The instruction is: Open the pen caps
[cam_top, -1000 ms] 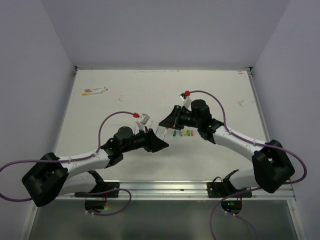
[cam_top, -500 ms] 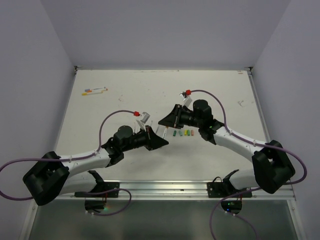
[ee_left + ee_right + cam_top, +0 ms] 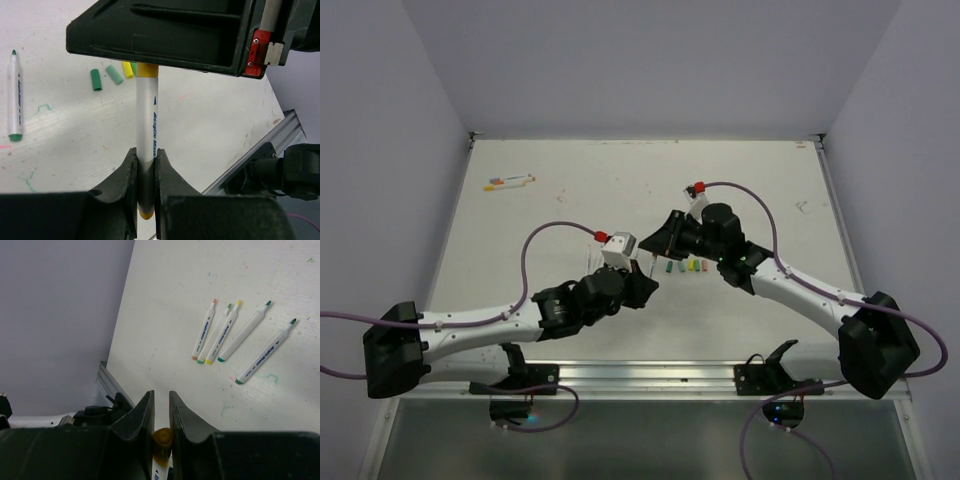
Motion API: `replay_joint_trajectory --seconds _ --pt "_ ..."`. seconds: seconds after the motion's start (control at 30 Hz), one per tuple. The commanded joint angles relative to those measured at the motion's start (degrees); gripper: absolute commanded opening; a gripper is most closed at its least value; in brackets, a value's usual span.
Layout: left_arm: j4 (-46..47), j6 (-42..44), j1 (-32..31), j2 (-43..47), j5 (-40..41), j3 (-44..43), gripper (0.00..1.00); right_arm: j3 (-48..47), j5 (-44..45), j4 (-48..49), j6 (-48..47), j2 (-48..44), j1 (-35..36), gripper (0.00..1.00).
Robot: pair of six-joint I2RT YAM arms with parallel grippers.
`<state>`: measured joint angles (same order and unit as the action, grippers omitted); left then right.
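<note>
One white pen [image 3: 147, 125] with a yellow cap [image 3: 147, 70] is held between both grippers above the table. My left gripper [image 3: 146, 156] is shut on the pen's white barrel near its yellow tail end. My right gripper [image 3: 161, 399] is shut on the yellow cap [image 3: 163, 439] at the other end. In the top view the left gripper [image 3: 645, 284] and right gripper [image 3: 656, 246] meet at the table's middle. Several uncapped pens [image 3: 226, 334] lie side by side on the table. Loose pen caps [image 3: 686, 267], green [image 3: 95, 79] and yellow [image 3: 128, 69], lie in a row beside them.
A few more pens [image 3: 510, 182] lie at the far left of the white table [image 3: 760, 180]. Another uncapped green-tipped pen [image 3: 15, 95] lies apart to the left. The metal rail [image 3: 650, 375] runs along the near edge. Grey walls enclose the table.
My left arm has swung in and turned its wrist, and its gripper has shut on the pen's barrel. The right gripper has kept its hold on the cap and barely moved.
</note>
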<state>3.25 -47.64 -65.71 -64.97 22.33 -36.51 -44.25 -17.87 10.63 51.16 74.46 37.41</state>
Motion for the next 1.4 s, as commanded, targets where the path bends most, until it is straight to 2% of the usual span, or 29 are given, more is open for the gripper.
replay_joint_trajectory --seconds 0.0,0.03,0.13,0.23,0.37,0.4,0.57,0.6,0.67,0.8,0.83,0.9,0.93,0.97,1.0,1.03,1.07,1.1,1.13,1.17,1.2,1.23,1.27,1.3,1.33,1.37 --pt "11.01 5.88 0.41 3.78 1.17 2.66 0.00 -0.76 3.56 -3.36 -5.45 -1.68 -0.58 0.00" --pt "13.78 7.46 0.50 4.41 -5.65 4.41 0.00 -0.14 2.24 -1.86 -5.45 -1.77 -0.58 0.00" --pt "19.86 8.08 0.93 5.99 -16.59 5.92 0.00 1.44 -4.18 3.68 -4.75 -0.72 -0.58 0.00" --pt "22.76 7.56 1.38 7.31 -21.96 6.71 0.00 2.85 -10.07 10.09 -3.00 0.95 -0.58 0.00" --pt "32.59 2.47 4.18 9.07 -31.89 11.54 0.00 5.83 -15.87 20.54 2.18 2.01 -0.58 0.00" --pt "38.10 1.16 4.71 9.33 -33.82 12.42 0.00 7.06 -17.01 25.27 4.54 2.18 -0.58 0.00" --pt "53.75 -6.40 5.86 8.11 -41.92 14.54 0.00 10.58 -22.73 41.28 12.28 3.41 -0.58 0.00" --pt "55.97 -7.37 5.86 7.84 -42.62 14.54 0.00 12.07 -23.17 47.14 13.43 3.50 -0.58 0.00" --pt "62.28 -10.62 5.86 7.93 -45.17 15.06 0.00 13.65 -24.66 51.83 16.24 4.38 -0.58 0.00" --pt "64.00 -12.66 5.86 10.47 -48.42 14.72 0.00 15.50 -26.34 65.78 21.68 7.01 -0.58 0.00" --pt "62.51 -11.61 5.86 11.17 -49.39 13.58 0.00 15.51 -26.51 67.22 22.66 7.63 -0.58 0.00" --pt "51.99 -9.15 5.86 14.41 -48.96 12.00 0.00 15.86 -26.17 68.38 24.07 8.51 -0.58 0.00" --pt "47.25 -6.01 5.86 15.56 -46.78 10.16 0.00 16.21 -25.38 67.68 24.08 8.43 -0.58 0.00" --pt "35.02 -4.15 5.86 16.71 -44.85 8.84 0.00 16.39 -24.85 66.98 23.30 8.25 -0.58 0.00" --pt "28.03 -2.13 5.95 18.72 -41.96 7.35 0.00 16.91 -23.89 63.93 22.33 7.73 -0.58 0.00" --pt "21.87 0.76 5.86 19.52 -35.40 4.98 0.00 17.18 -23.18 60.85 20.75 5.63 -0.58 0.00" --pt "12.32 1.49 5.86 21.01 -31.77 4.52 0.00 17.01 -22.31 51.95 15.87 4.22 -0.58 0.00" --pt "8.66 1.67 5.95 21.81 -27.55 4.35 0.00 16.74 -20.91 46.90 13.12 2.73 -0.58 0.00" --pt "6.01 1.58 5.86 22.51 -20.03 4.87 0.00 16.57 -17.93 42.24 10.92 0.97 -0.49 0.00" --pt "1.63 1.58 5.86 23.21 -17.00 5.22 0.00 16.48 -15.90 38.10 7.24 -2.35 -0.49 0.00" --pt "-0.33 1.50 5.95 24.27 -14.18 5.48 0.00 15.61 -14.32 29.97 5.03 -4.39 -0.58 0.00" --pt "-2.52 0.89 5.69 24.62 -7.63 5.66 0.00 14.73 -9.86 24.84 2.83 -6.06 -0.49 0.00" --pt "-8.72 0.10 5.42 24.98 -4.17 5.66 0.00 11.67 -7.38 12.95 -2.41 -9.12 -0.49 0.00" --pt "-10.70 -0.52 4.98 25.07 1.00 6.01 0.00 10.16 -4.57 7.79 -4.73 -10.37 -0.41 0.00" --pt "-11.76 -0.87 4.98 25.07 2.97 6.27 0.00 8.84 3.03 3.04 -6.05 -11.34 -0.49 0.00" --pt "-13.51 -1.31 4.89 25.15 4.55 6.71 0.00 6.13 5.97 -1.45 -8.59 -12.83 -0.49 0.00"
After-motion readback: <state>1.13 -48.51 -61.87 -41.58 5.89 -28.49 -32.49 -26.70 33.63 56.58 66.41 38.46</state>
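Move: Straight ahead of the left hand, which grips the lower end of the marker, the orange cap sits about 7 cm farther out and 4 cm higher, already between the right fingers. From the right hand, the marker's body lies roughly 4 cm back and 2 cm lower. On the table some 18 cm below the right hand, the nearest bare marker is about 10 cm ahead and 4 cm left; the row of loose caps is 10 cm ahead and 11 cm right. Drawing back and rising together, first slowly and then faster, to about 8 cm back and 8–10 cm up, both hands keep their grips, left on the marker's body, right on the orange cap, while tipping their fingers up, left wrist turning clockwise and right counter-clockwise. Then both come partly forward and down again, unwinding about half the turn, with the left hand going some 5 cm to the left. ##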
